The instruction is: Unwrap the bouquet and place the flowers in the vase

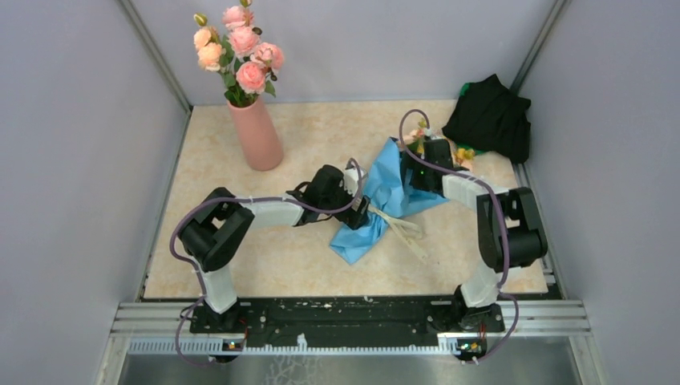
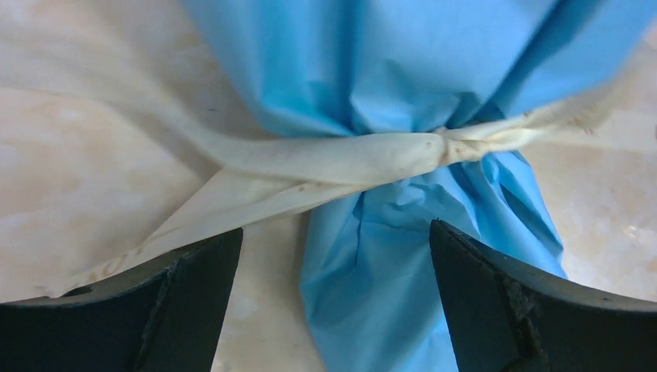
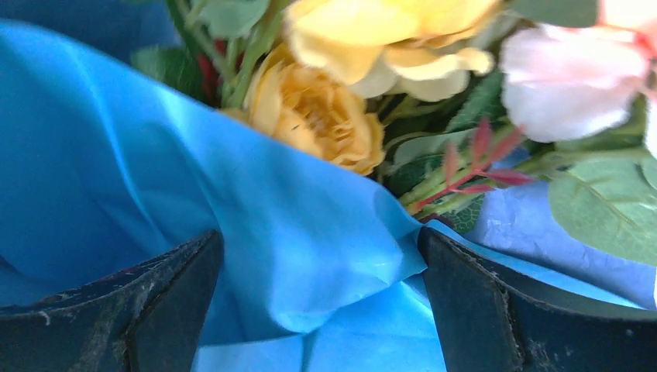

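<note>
The bouquet (image 1: 388, 196) lies on the table, a blue paper cone with its cream ribbon (image 2: 349, 155) knotted around the narrow neck. My left gripper (image 2: 335, 256) is open and straddles the paper tail just below the knot without pinching it. At the wide end my right gripper (image 3: 321, 263) is also open, with a fold of blue paper (image 3: 294, 232) lying between its fingers. The flowers (image 3: 318, 112), yellow and pale pink with green leaves, poke out of the paper just beyond it. The salmon-pink vase (image 1: 258, 138) stands upright at the back left.
Larger pink roses (image 1: 240, 48) fill the vase's mouth. A black cloth heap (image 1: 489, 119) sits in the back right corner, close to the right arm. Loose ribbon ends (image 1: 407, 231) trail toward the near edge. Grey walls enclose the table on three sides.
</note>
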Tool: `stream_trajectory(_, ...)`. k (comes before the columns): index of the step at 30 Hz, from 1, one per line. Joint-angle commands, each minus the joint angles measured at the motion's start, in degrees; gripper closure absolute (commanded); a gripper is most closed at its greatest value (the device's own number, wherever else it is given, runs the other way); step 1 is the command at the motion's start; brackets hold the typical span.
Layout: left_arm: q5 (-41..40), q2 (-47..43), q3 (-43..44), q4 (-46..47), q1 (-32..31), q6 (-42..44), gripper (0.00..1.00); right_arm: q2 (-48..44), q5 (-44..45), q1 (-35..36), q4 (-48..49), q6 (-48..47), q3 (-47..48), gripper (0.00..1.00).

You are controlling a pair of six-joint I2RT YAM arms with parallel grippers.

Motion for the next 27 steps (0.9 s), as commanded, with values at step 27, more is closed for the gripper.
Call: stream_trajectory(27, -4.9, -11.3, 1.6, 1.9, -7.6, -7.6, 0.01, -18.7, 16.5, 7.4, -14.9, -10.2, 20.0, 0.02)
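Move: The ribbon knot at the bouquet's neck sits about 5 cm right of my left hand, 1 cm back and 2 cm lower; the paper's tied tail end is some 9 cm back and 2 cm left of that hand, also about 2 cm lower. From my right hand, the flower heads are about 8 cm ahead and 1 cm right, nearly level, and the black cloth lies roughly 15 cm ahead and 14 cm right. I turn the bouquet with both hands working in opposite directions, fingers staying open. My left hand pushes the neck back and right, about 5 cm each way, pauses, then rises some 6 cm. My right hand, at the paper's mouth, sweeps forward about 8 cm and left 4 cm while easing upward, then lifts clear to about 20 cm up, drawing back slightly and tipping its fingers forward. ##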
